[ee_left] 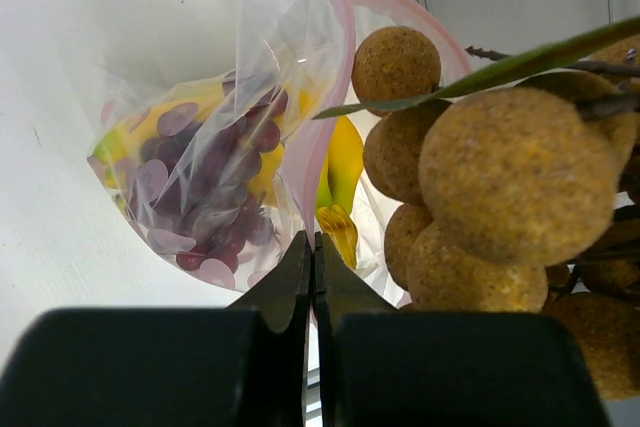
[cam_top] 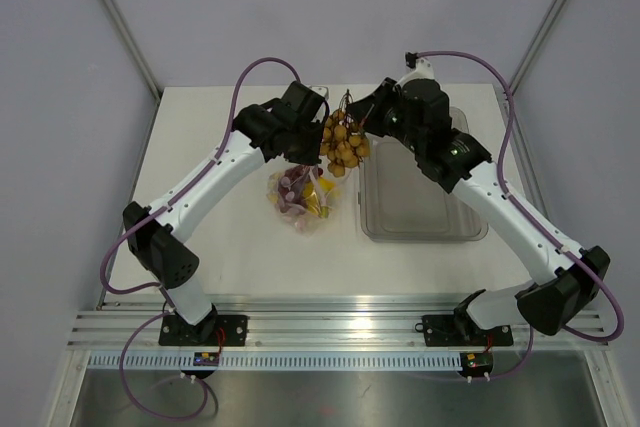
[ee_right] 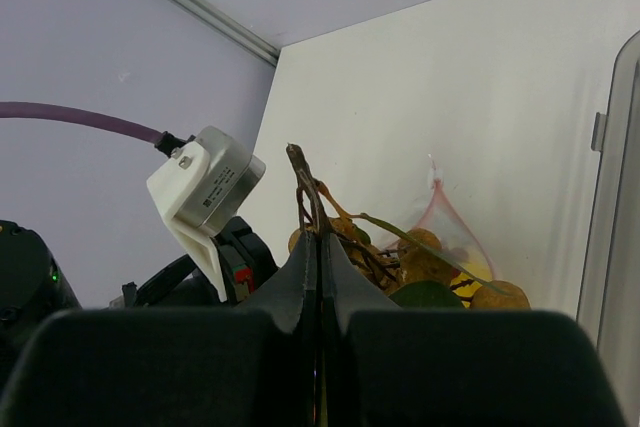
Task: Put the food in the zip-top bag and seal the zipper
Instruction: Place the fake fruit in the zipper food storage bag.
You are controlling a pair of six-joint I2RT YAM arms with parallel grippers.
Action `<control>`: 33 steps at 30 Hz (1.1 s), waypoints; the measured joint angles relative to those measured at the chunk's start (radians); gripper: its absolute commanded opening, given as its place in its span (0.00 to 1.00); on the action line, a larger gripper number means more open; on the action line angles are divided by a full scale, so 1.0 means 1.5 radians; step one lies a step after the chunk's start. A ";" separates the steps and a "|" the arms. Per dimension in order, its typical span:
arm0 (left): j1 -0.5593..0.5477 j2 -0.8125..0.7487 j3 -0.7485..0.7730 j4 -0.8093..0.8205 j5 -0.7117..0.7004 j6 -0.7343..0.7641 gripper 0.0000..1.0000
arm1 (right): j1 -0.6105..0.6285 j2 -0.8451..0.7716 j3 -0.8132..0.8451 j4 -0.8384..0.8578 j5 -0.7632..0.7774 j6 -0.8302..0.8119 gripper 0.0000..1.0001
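Observation:
The zip-top bag point(cam_top: 300, 202) lies mid-table, clear with pink dots, holding dark red grapes point(ee_left: 215, 182) and yellow bananas point(ee_left: 342, 172). My left gripper point(ee_left: 313, 242) is shut on the bag's pink zipper edge point(ee_left: 330, 97) and holds the mouth up; from above this gripper point(cam_top: 312, 161) sits at the bag's far end. My right gripper point(ee_right: 320, 237) is shut on the woody stem point(ee_right: 303, 177) of the tan round fruit cluster point(cam_top: 342, 143). The cluster hangs just over the bag's open mouth point(ee_right: 452, 219). Its fruits point(ee_left: 510, 177) fill the right of the left wrist view.
A rigid clear rectangular tray point(cam_top: 420, 202) stands right of the bag, under my right arm, and its edge point(ee_right: 615, 207) shows in the right wrist view. The left wrist's camera housing point(ee_right: 205, 187) is close to the right fingers. Enclosure posts and walls ring the table.

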 measured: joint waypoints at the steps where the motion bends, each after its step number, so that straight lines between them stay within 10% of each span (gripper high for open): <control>1: 0.000 0.000 0.000 0.000 0.000 0.000 0.00 | 0.001 -0.001 -0.006 0.006 0.000 0.004 0.00; 33: 0.000 0.000 0.002 -0.017 0.001 0.000 0.00 | 0.061 -0.052 -0.151 0.009 0.024 0.022 0.00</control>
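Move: The right hand, holding the longan bunch by its stems, has the zip bag's open mouth some 7 cm back towards the base, 5 cm to its left and 15 cm below. The grapes in the bag lie about 4 cm back, 12 cm left and 30 cm below it; the bananas 6 cm back, 7 cm left and equally low. The left hand, pinching the bag's rim, has the mouth's middle about 4 cm right, 2 cm back and 2 cm below. Keeping its closed pinch on the stems, the right hand first sinks almost straight down about 4 cm, then works the hanging longans on down and back towards the base into the bag's mouth, easing left and at the very end slightly right again, for some 7 cm down and 4 cm back in all, with the fingers tipping a little further down. The left hand all but stays in place with its fingers shut on the rim, holding the bag up beside the bunch. ##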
